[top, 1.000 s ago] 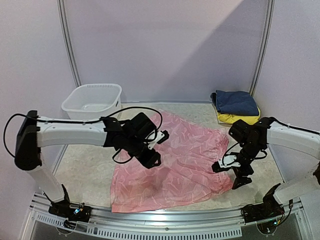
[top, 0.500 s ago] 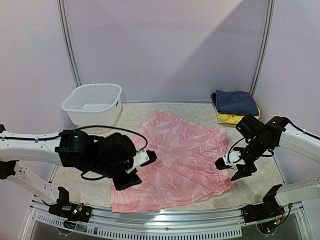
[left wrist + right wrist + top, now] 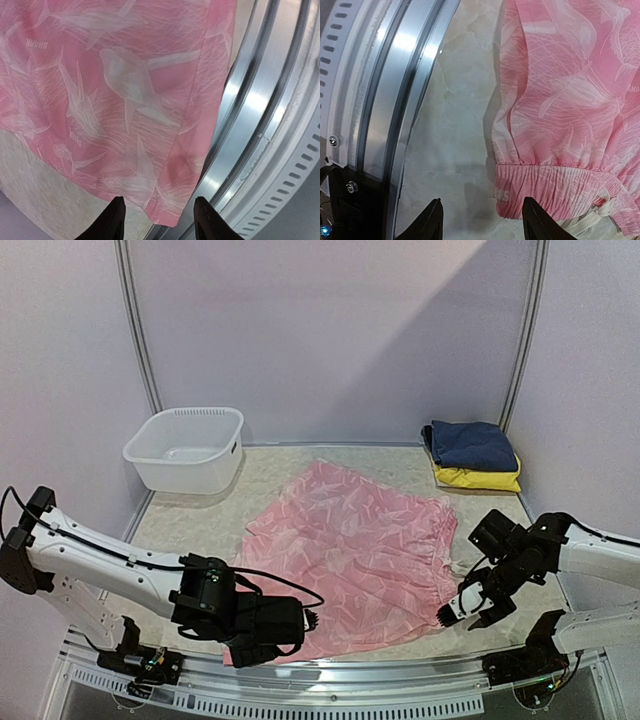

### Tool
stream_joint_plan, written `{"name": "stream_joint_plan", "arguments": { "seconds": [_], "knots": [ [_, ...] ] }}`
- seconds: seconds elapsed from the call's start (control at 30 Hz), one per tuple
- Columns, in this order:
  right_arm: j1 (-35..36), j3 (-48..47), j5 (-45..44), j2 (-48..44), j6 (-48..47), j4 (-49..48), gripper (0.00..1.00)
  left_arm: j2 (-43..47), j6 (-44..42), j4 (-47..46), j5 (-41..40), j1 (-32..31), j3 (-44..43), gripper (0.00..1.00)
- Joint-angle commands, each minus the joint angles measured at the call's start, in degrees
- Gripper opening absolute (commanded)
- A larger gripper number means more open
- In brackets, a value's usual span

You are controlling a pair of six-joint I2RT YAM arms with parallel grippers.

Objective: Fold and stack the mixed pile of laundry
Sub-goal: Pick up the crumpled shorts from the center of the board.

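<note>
The pink crinkly garment [image 3: 350, 555] lies spread flat mid-table, its elastic waistband [image 3: 560, 192] at the right. My left gripper [image 3: 303, 623] hovers over its near left corner with jaws open. In the left wrist view that hem corner [image 3: 167, 210] lies between the dark fingertips [image 3: 116, 220] of the left gripper [image 3: 160, 222], untouched. My right gripper [image 3: 455, 610] stands open at the near right corner. In the right wrist view the right gripper [image 3: 482, 222] straddles bare table and the waistband's end. A folded navy garment [image 3: 470, 443] rests on a folded yellow one [image 3: 485, 479] at the back right.
A white slotted basket [image 3: 187, 447] stands at the back left. The metal rail of the table's near edge [image 3: 260, 115] runs right beside the left gripper, and the same rail [image 3: 395, 90] shows left of the right gripper. Purple walls close the back and sides.
My left arm swung from over the garment's middle down to its near left corner. My right gripper slid nearer, to the near right corner, and its jaws narrowed.
</note>
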State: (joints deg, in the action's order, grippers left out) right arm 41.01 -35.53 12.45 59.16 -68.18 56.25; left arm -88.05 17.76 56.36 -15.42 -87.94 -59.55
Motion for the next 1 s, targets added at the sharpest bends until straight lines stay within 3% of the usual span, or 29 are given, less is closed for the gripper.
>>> {"name": "stream_joint_plan", "arguments": {
  "seconds": [0.0,0.1,0.27,0.33,0.43,0.57,0.8,0.97],
  "knots": [
    [0.4,3.3,-3.4,1.5,-0.7,-7.5,0.54,1.6,5.2,1.6,-3.3,-1.4,1.6,0.49],
    [0.4,5.5,-6.3,3.7,-0.2,-12.1,0.54,2.1,7.3,3.1,-3.7,-1.6,2.5,0.49],
    [0.4,8.4,-9.4,7.4,-0.7,-15.7,0.45,4.2,10.7,3.4,-4.7,-1.9,5.3,0.48],
    [0.4,9.2,-10.0,8.3,-0.7,-16.9,0.36,4.9,11.5,3.4,-4.9,-2.2,5.9,0.48],
    [0.4,9.4,-9.2,7.9,-0.2,-16.2,0.15,5.3,11.9,3.0,-4.8,-3.7,7.1,0.48],
    [0.4,10.2,-9.8,3.5,-1.5,-13.9,0.06,4.9,11.2,2.0,-3.7,-5.3,7.8,0.49],
    [0.4,10.7,-9.7,-0.2,-2.3,-11.1,0.04,1.2,8.5,-1.2,1.8,-6.0,9.3,0.49],
    [0.4,10.8,-9.7,-0.2,-1.7,-11.1,0.04,-3.9,6.8,-1.8,0.9,-5.8,9.1,0.5]
  ]
}}
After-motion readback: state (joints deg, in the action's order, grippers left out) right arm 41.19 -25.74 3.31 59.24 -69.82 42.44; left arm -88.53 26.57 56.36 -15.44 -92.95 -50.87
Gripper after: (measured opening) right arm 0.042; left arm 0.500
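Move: The right gripper stands over the near corner of the pink shorts' waistband, which lies some 3 cm ahead, no distance sideways, and 5 cm below. The drawstring is about 8 cm beyond that corner, and the metal rail about 9 cm behind the hand. For the left gripper, the shorts' near-left hem corner is about 6 cm to its left, 2 cm back and 7 cm down. The rail runs straight behind that hand, 5 cm back. Lower the right gripper about 4 cm, slanting some 3 cm forward onto the near waistband corner, close the half-open fingers to pinch the cloth, then ease back and right about a centimetre. Meanwhile bring the half-open left gripper about 4 cm left, then back and down towards the near-left hem corner, without closing. ##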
